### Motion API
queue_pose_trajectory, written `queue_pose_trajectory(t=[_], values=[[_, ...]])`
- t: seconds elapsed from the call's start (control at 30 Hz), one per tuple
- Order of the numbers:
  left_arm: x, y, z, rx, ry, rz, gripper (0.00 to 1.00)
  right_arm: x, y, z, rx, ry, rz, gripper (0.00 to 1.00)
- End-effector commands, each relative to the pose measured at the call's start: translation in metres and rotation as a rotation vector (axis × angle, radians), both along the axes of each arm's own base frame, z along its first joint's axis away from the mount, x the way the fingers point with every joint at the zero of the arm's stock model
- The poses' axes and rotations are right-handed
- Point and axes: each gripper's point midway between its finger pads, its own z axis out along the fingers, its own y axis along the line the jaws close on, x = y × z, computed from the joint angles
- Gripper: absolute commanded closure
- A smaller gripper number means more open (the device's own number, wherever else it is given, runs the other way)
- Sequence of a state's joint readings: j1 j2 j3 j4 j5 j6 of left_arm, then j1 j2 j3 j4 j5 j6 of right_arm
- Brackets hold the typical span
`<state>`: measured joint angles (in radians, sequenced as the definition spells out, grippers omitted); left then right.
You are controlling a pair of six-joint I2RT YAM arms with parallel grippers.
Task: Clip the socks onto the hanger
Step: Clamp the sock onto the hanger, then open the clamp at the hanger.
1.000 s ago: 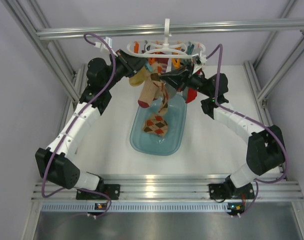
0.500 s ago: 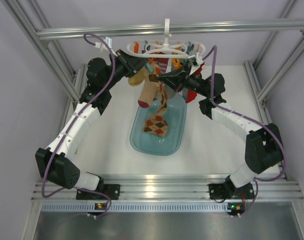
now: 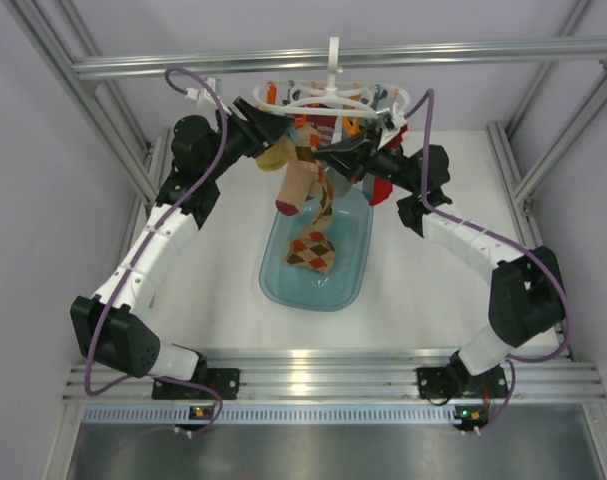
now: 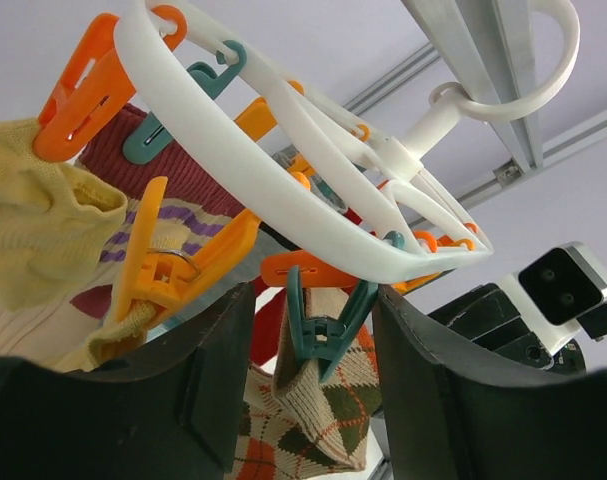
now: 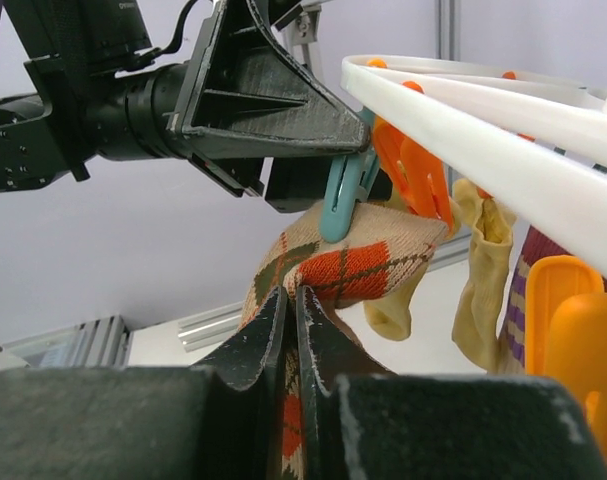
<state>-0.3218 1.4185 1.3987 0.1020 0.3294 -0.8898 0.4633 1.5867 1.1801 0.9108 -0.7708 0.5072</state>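
Observation:
The white round hanger [image 3: 333,97] hangs from the frame bar and also shows in the left wrist view [image 4: 283,190] and the right wrist view [image 5: 483,130]. My left gripper [image 3: 270,125] [image 4: 318,330] is open, its fingers either side of a teal clip [image 4: 323,325] [image 5: 340,205]. That clip is closed on the top edge of an argyle sock [image 4: 323,410] [image 5: 373,265]. My right gripper [image 3: 325,155] [image 5: 293,300] is shut on this argyle sock just below the clip. Yellow socks [image 4: 33,240] [image 5: 483,270] hang clipped beside it.
A translucent blue tray [image 3: 278,280] lies under the hanger with another argyle sock [image 3: 313,250] in it. A tan sock with a red toe [image 3: 295,185] and a red sock [image 3: 381,190] hang from the hanger. Aluminium frame bars [image 3: 463,52] run overhead and along the sides.
My left gripper has stayed almost in place at the hanger's ring. My right arm has edged a little left, still holding the argyle sock.

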Motion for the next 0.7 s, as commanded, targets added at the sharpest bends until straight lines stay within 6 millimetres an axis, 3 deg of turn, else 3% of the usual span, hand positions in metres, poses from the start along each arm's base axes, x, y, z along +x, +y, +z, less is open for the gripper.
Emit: queue_pose_trajectory(t=[0.0,0.03,0.13,0.3,0.4,0.67], values=[[-0.003,0.008,0.004,0.023,-0.029,0.014,0.45,-0.014,0.003,0.011,-0.008,-0.070,0.031,0.95],[-0.003,0.012,0.006,0.029,-0.038,0.023,0.45,-0.014,0.003,0.005,-0.024,-0.064,0.036,0.72],[-0.006,0.020,0.008,0.050,-0.059,0.037,0.43,-0.018,0.001,-0.014,-0.096,-0.047,0.040,0.47],[-0.013,0.026,0.001,0.090,-0.074,0.035,0.29,-0.013,-0.013,-0.019,-0.135,-0.039,-0.017,0.35],[-0.022,0.027,-0.001,0.113,-0.099,0.020,0.22,-0.006,-0.016,-0.007,-0.123,-0.070,-0.063,0.32],[-0.049,0.044,-0.007,0.201,-0.171,0.043,0.20,0.019,-0.016,0.038,-0.014,-0.207,-0.180,0.31]])
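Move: The left fingers already stand open around the teal clip, its middle only about a centimetre ahead and a centimetre to the right. From that hand the orange clip is roughly 4 cm ahead, 2 cm right and 1 cm up, and the yellow sock some 2 cm ahead, 4 cm left and 8 cm lower. The right fingers still pinch the argyle sock; from them the teal clip lies about 6 cm left, 3 cm ahead and 4 cm up. The right hand opens wide and lets go of the argyle sock, dropping about 4 cm below where it pinched it while tilting by some 10 degrees, then comes half of that back up, easing slightly forward and still open. Meanwhile the left fingers spread wider around the teal clip, and the hand slips off it, first left and down and then back as well, ending about 5 cm away from its start with a slight roll of the wrist. ##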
